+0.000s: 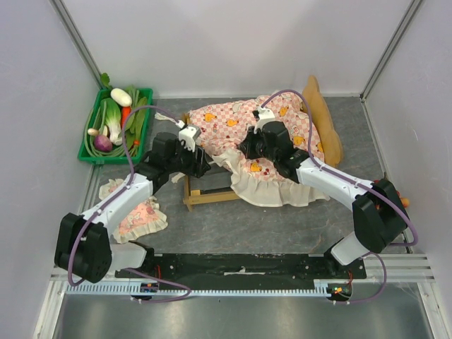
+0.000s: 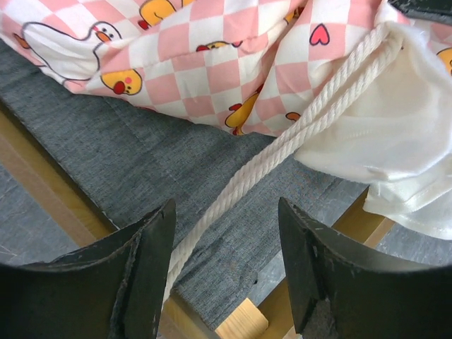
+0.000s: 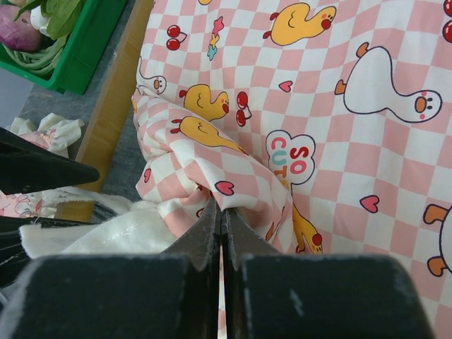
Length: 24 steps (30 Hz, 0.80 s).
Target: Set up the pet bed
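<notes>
The pet bed (image 1: pixel 206 195), a light-wood frame with a curved headboard (image 1: pixel 322 120), lies mid-table. A pink-checked frilled mattress (image 1: pixel 240 121) is draped over it. My right gripper (image 1: pixel 248 150) is shut on a fold of the mattress (image 3: pixel 339 106) near its white frill, its jaws (image 3: pixel 222 212) pressed together on the cloth. My left gripper (image 1: pixel 205 165) hovers open over the bed's near left corner. In the left wrist view a white rope (image 2: pixel 282 152) runs between its fingers (image 2: pixel 152 261), close to the left one, above the grey fabric base (image 2: pixel 141 155).
A green bin (image 1: pixel 116 123) of vegetables sits at the back left. A small pink frilled pillow (image 1: pixel 138 215) lies on the table beside the left arm. Grey walls close in the sides and back.
</notes>
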Each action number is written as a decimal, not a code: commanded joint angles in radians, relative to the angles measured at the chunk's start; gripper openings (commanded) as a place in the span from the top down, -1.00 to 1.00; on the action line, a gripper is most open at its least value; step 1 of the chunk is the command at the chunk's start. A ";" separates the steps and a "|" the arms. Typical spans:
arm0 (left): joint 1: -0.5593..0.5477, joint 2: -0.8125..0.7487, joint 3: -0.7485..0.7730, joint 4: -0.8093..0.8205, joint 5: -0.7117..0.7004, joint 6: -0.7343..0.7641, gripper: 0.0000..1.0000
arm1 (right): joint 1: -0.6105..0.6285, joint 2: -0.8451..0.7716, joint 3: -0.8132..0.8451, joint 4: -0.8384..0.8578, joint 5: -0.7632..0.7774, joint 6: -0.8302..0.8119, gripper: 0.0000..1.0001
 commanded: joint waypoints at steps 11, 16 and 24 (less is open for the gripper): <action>-0.012 0.008 0.053 0.061 0.040 0.049 0.56 | -0.020 -0.015 0.033 0.002 -0.031 0.010 1.00; -0.012 -0.014 0.054 0.037 0.038 0.055 0.96 | -0.024 -0.015 0.032 0.000 -0.035 0.011 0.99; -0.012 -0.138 0.126 -0.035 0.064 0.020 0.96 | -0.033 -0.060 0.007 0.012 -0.152 -0.024 1.00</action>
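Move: The white cord hanging from the gathered bed cover crosses just under the left hand's open fingers, about 1 cm ahead, 1 cm right and 2 cm below. The cover's white frilled corner is some 5 cm right and 2 cm ahead; the wooden frame's near-left corner is roughly 9 cm back, 4 cm left and 8 cm down. From the right hand, which already grips the cover, the cord lies about 11 cm left and 4 cm back. Left fingers dip about 1 cm, shut on the cord, then lift 3–4 cm; the right hand keeps gripping the cover. ##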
